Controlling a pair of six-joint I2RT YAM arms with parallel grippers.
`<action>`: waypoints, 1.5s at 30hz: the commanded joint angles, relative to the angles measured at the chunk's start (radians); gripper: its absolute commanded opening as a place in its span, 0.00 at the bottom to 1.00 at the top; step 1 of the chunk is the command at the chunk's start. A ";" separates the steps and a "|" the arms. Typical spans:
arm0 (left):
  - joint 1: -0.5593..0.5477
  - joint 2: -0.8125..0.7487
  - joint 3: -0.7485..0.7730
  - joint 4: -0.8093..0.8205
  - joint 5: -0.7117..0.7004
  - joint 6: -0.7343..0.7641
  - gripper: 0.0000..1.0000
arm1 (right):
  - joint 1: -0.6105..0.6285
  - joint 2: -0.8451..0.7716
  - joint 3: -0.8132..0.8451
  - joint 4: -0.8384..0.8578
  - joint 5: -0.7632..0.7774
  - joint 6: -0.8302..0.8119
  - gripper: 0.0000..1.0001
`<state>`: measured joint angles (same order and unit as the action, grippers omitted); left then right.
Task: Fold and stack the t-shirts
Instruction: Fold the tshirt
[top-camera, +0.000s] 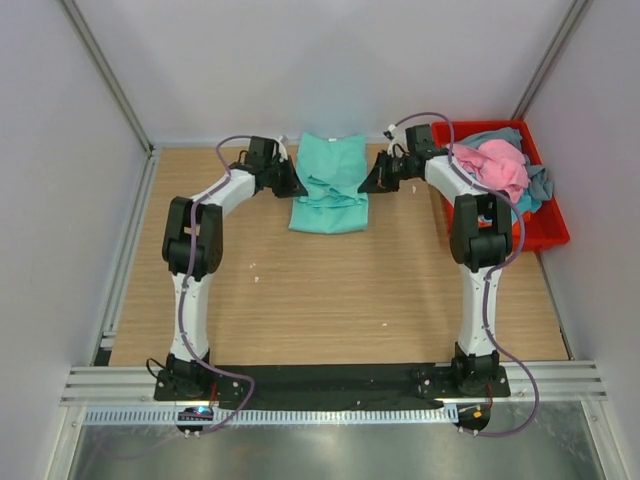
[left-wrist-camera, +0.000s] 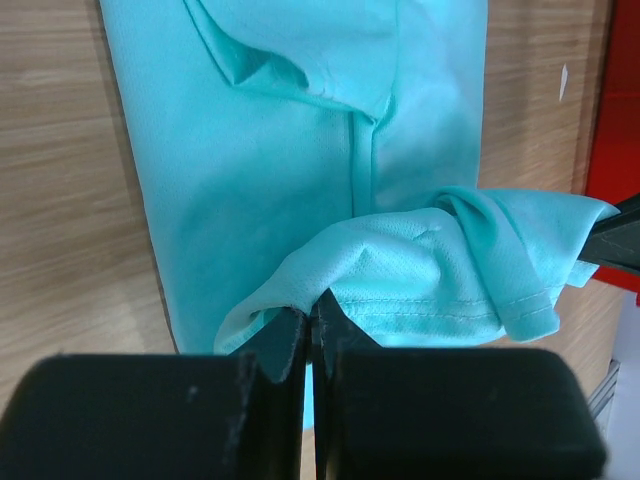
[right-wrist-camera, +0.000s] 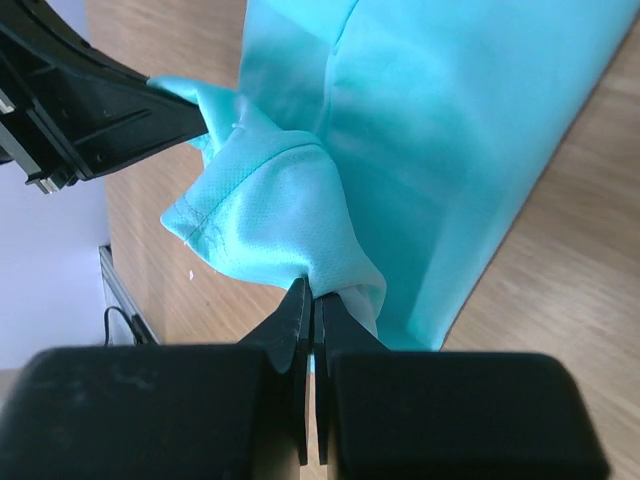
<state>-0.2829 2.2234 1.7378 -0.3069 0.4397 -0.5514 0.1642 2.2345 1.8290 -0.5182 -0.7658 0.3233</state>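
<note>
A teal-green t-shirt (top-camera: 330, 185) lies as a long folded strip on the wooden table at the back centre. My left gripper (top-camera: 300, 188) meets its left edge and my right gripper (top-camera: 362, 186) its right edge. In the left wrist view the left gripper (left-wrist-camera: 310, 315) is shut on a raised fold of the t-shirt (left-wrist-camera: 280, 180). In the right wrist view the right gripper (right-wrist-camera: 315, 295) is likewise shut on a bunched fold of the t-shirt (right-wrist-camera: 440, 130). The cloth between the two grips is lifted and wrinkled. More t-shirts, a pink one (top-camera: 495, 165) and a grey-blue one (top-camera: 540, 185), lie heaped together.
The heap sits in a red bin (top-camera: 548, 232) at the table's right back corner, close behind my right arm. White walls close in the back and both sides. A metal rail (top-camera: 125, 270) runs along the left edge and a black strip (top-camera: 330, 378) along the near edge.
</note>
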 joint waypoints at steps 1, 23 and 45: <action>0.004 0.018 0.068 0.077 -0.012 -0.031 0.00 | -0.032 0.005 0.039 0.109 0.017 0.037 0.02; 0.047 -0.163 -0.142 0.173 0.101 -0.105 0.68 | -0.098 -0.136 -0.115 0.098 -0.013 -0.076 0.39; 0.047 -0.024 -0.161 -0.029 0.260 -0.068 0.68 | -0.098 -0.121 -0.289 0.167 -0.118 -0.044 0.39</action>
<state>-0.2371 2.2021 1.5620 -0.3309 0.6720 -0.6254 0.0643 2.1414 1.5219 -0.4103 -0.8566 0.2626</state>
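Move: Both hands still hold the hem of the teal t-shirt; it goes to a strip across the shirt about 3 cm ahead of the left hand and 4 cm below, and for the right hand 5 cm ahead, 2 cm right and 4 cm below. The near folded edge's left corner lies roughly 10 cm back and 3 cm left of the left hand; its right corner about 10 cm back and 3 cm right of the right hand. Forward over the shirt go both hands, the left some 3 cm and the right 5 cm while sinking a little, and open to let go of the hem. Then each lifts slightly and draws back 9 to 10 cm, sinking open towards the near folded corners, the right also swinging outward, the left tipping its fingers down about 15 degrees, until it straddles its corner. ##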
